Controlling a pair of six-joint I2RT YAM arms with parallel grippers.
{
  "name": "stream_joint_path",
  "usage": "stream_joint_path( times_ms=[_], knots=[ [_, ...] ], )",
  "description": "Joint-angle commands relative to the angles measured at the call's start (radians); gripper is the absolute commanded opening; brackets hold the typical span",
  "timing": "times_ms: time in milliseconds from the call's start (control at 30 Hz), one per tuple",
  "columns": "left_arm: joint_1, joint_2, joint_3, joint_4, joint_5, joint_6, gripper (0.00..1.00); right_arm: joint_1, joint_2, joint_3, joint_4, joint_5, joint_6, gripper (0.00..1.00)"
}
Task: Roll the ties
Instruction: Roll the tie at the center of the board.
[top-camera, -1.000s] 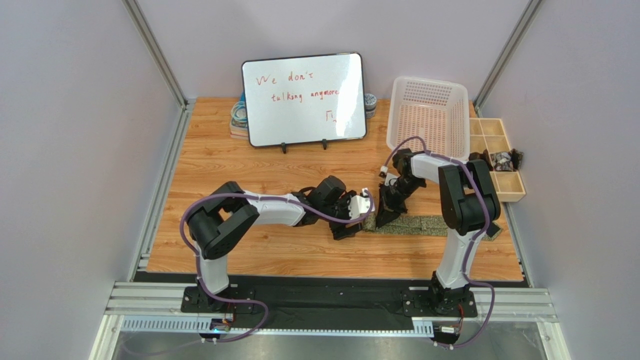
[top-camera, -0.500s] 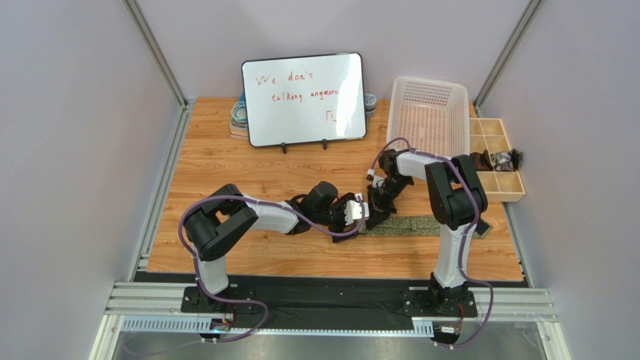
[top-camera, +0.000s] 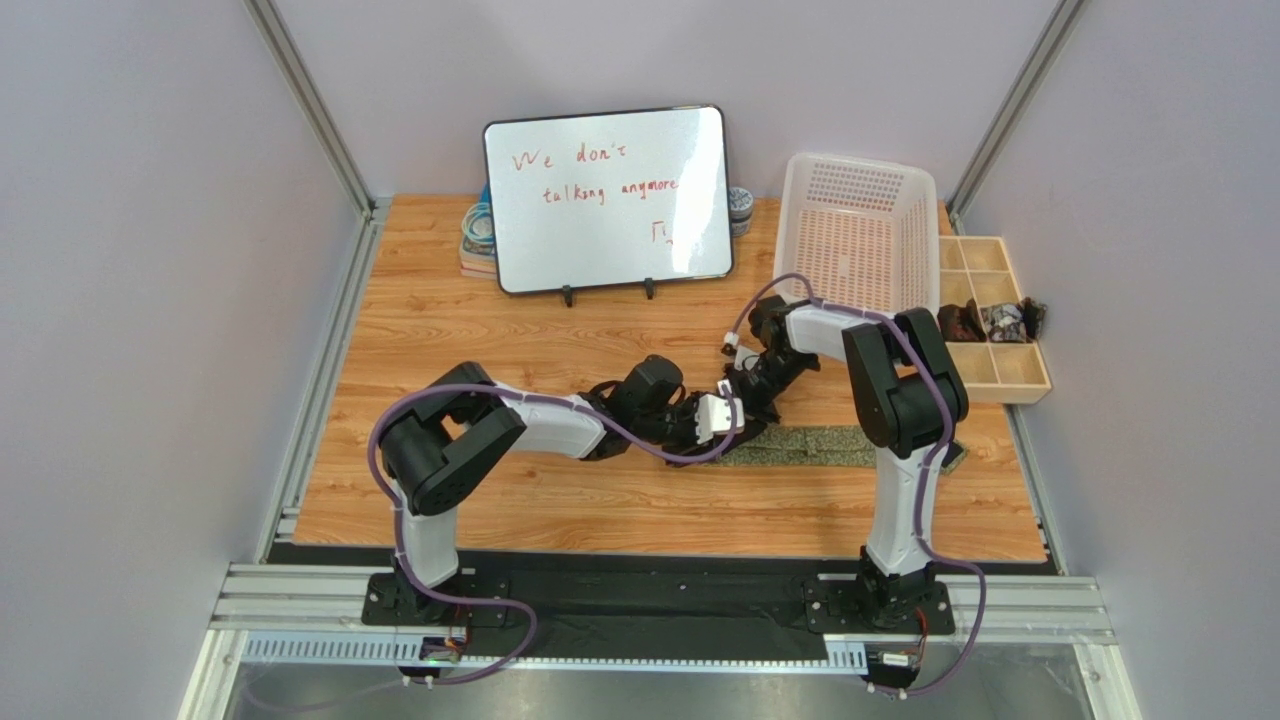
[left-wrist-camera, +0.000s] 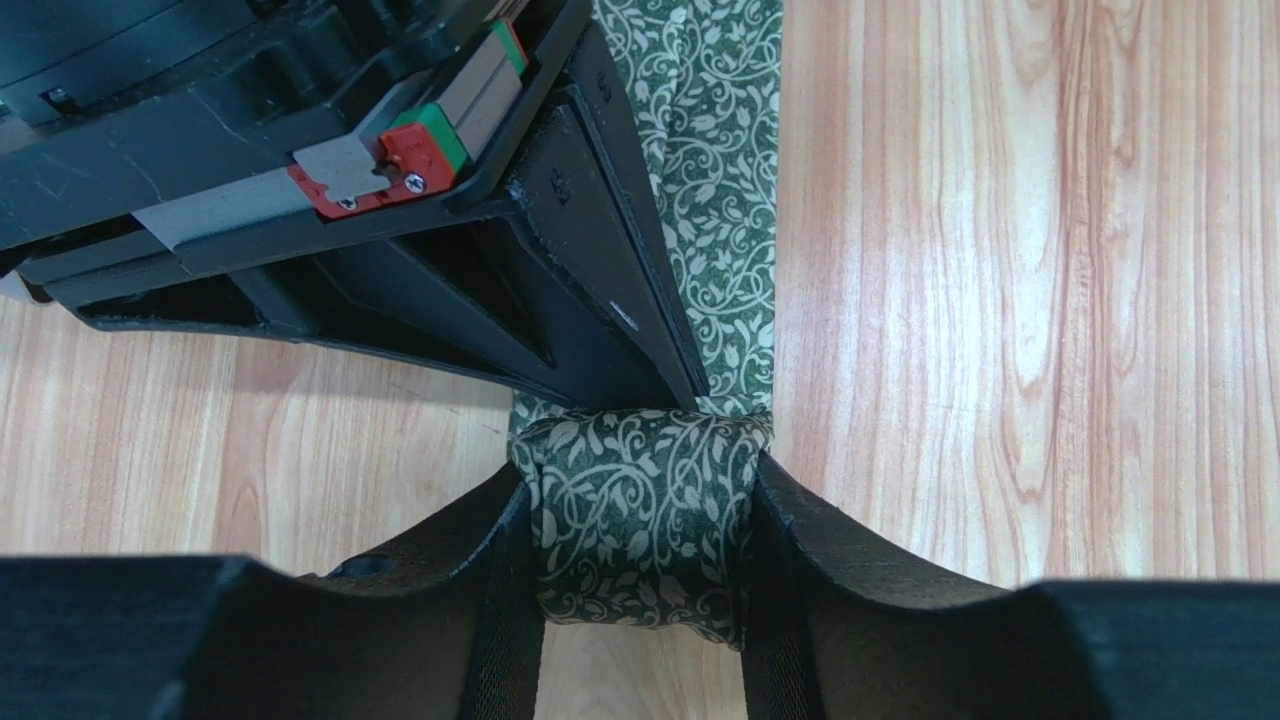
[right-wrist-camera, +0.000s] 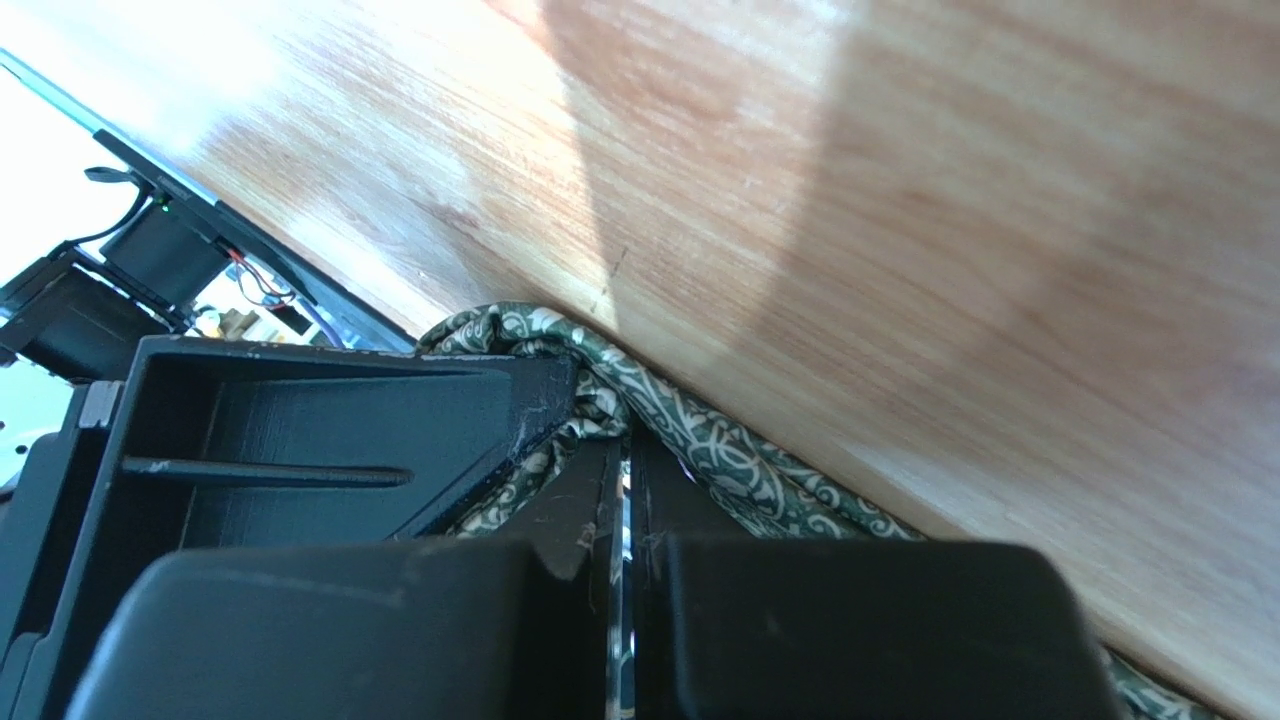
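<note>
The tie (top-camera: 819, 444) is dark green with a pale vine pattern and lies flat along the table towards the right. Its left end is wound into a short roll (left-wrist-camera: 643, 518). My left gripper (left-wrist-camera: 643, 528) is shut on that roll, one pad against each end. In the top view this left gripper (top-camera: 732, 425) sits at the strip's left end. My right gripper (right-wrist-camera: 619, 443) is shut, its tips resting on the tie's (right-wrist-camera: 706, 443) fabric just behind the roll. From the left wrist, the right gripper's fingers (left-wrist-camera: 601, 255) slant down onto the flat strip (left-wrist-camera: 721, 165).
A whiteboard (top-camera: 609, 198) stands at the back, with small items (top-camera: 478, 233) behind its left side. A white basket (top-camera: 857, 225) sits at the back right. A wooden compartment tray (top-camera: 992, 315) lies beside it at the table's right edge.
My left gripper has narrowed onto the tie's roll. The right gripper has shifted left and slightly back, staying shut against the tie.
</note>
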Motion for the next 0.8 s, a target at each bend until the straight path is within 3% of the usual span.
stream_joint_path(
  times_ms=[0, 200, 300, 667, 733, 767],
  knots=[
    [-0.006, 0.023, 0.035, -0.144, -0.026, 0.038, 0.31, -0.004, -0.035, -0.012, 0.127, 0.087, -0.002, 0.02],
    [-0.006, 0.029, 0.032, -0.292, -0.069, 0.060, 0.27, -0.087, -0.173, 0.011, -0.036, 0.075, -0.102, 0.38],
    [-0.006, 0.046, 0.046, -0.322, -0.077, 0.063, 0.31, -0.102, -0.198, 0.001, -0.065, 0.040, -0.121, 0.44],
    [-0.005, 0.083, 0.101, -0.377, -0.075, 0.059, 0.34, -0.025, -0.154, -0.019, 0.046, -0.080, -0.056, 0.48],
    [-0.005, 0.081, 0.101, -0.380, -0.065, 0.062, 0.36, -0.015, -0.137, -0.019, 0.058, -0.063, -0.053, 0.46],
    [-0.003, 0.081, 0.101, -0.380, -0.063, 0.062, 0.36, -0.013, -0.128, -0.019, 0.059, -0.057, -0.058, 0.40]
  ],
)
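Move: Just left of the right hand's shut fingertips, about 3 cm away, level with them front to back and about 1 cm higher, sits the rolled part of the tie. The flat rest of the tie runs off to the right, its middle some 14 cm away, about 1 cm farther back and 1 cm lower. The white basket is roughly 27 cm ahead, 15 cm right and 5 cm above. The left hand already has the roll between its fingers. Lifting its tips off the tie beside the roll, the right hand rises about 4.5 cm while going some 3 cm right and 2.5 cm forward, opening to about half; then, staying high, it swings back left about 3 cm and slightly back, beside and above the roll. The left fingers keep the roll pinched by its sides, tipping down only some 5 degrees. ##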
